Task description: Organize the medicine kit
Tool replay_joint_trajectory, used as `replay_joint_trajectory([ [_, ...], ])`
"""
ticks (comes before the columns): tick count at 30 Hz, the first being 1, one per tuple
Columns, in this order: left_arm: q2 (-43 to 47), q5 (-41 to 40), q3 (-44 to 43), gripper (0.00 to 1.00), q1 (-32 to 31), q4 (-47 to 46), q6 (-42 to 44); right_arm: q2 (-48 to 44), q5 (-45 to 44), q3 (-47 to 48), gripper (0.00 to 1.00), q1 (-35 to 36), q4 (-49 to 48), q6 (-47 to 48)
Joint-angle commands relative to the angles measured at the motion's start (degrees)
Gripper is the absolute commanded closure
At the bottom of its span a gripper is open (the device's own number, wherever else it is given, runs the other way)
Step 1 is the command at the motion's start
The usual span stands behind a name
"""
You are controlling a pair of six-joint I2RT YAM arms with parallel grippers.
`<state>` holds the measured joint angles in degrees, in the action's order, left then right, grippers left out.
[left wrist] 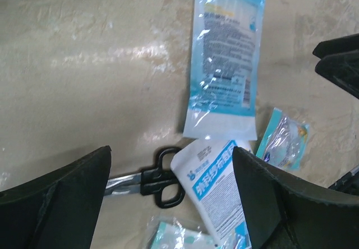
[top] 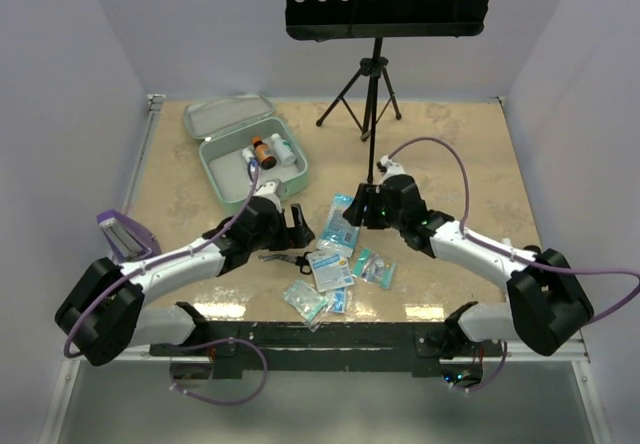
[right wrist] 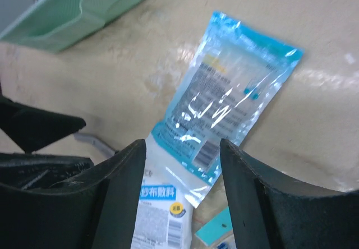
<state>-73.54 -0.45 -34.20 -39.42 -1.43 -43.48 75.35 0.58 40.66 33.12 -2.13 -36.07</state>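
The medicine kit [top: 218, 160], a mint-green tin, lies open at the back left with its lid [top: 228, 116] flat behind it. An orange bottle [top: 263, 151] and a white bottle [top: 283, 147] lie inside. My left gripper [top: 298, 226] [left wrist: 171, 165] hangs open over black-handled scissors [left wrist: 154, 179] [top: 285, 257] and a white-and-blue gauze packet [left wrist: 216, 187] [right wrist: 160, 210], holding nothing. My right gripper [top: 362, 209] [right wrist: 182, 148] is open above the lower end of a long blue packet [right wrist: 224, 97] [left wrist: 227, 64] [top: 342, 222]. The kit's corner [right wrist: 78, 8] shows in the right wrist view.
Small clear packets [top: 305, 302] [top: 375, 264] [left wrist: 283, 139] lie near the table's front edge. A purple holder [top: 125, 232] sits at the left edge. A music stand's tripod [top: 370, 84] stands at the back. The two grippers face each other closely over the packets.
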Motion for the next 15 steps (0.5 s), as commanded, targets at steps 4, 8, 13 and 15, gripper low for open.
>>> replay_joint_trajectory([
  [4,9.37,2.47,8.18,0.07,-0.04,-3.92,-3.18,-0.47,12.95,-6.56,0.43,2.29,-2.96,1.88],
  [8,12.1,3.17,9.15,0.08,-0.04,-4.81,-3.45,1.2,16.2,-7.7,0.43,3.43,-3.32,2.94],
  [13,14.56,2.82,10.55,0.08,-0.04,-4.72,-3.89,3.57,17.0,-9.37,0.44,5.81,-5.42,3.12],
  [15,15.09,2.91,11.34,0.08,-0.04,-4.81,-4.24,5.06,17.0,-9.81,0.46,6.34,-6.48,2.94],
])
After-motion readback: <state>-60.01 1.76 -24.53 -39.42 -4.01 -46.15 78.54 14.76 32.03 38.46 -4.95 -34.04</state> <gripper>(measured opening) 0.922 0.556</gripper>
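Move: The white gauze pack lies some 10 cm back from the right hand, about 5 cm to its left and 9 cm lower. The blue-and-white pouch lies about 3 cm left of this hand, level fore and aft. The small clear packet is about 10 cm back and 5 cm right, and the scissors about 8 cm back and 15 cm left, all on the table. From the left hand, the gauze pack is roughly 9 cm back, 6 cm right and 5 cm below. Touching nothing, the right hand draws back about 8 cm, sinks some 6 cm and edges left, off the blue-and-white pouch's side and down towards the white gauze pack, fingers still half open. Its wrist swings counter-clockwise by nearly 20 degrees and tips a little further down. The left hand, empty and open, backs off about 3 cm from the pouch, dipping slightly, then rising. ##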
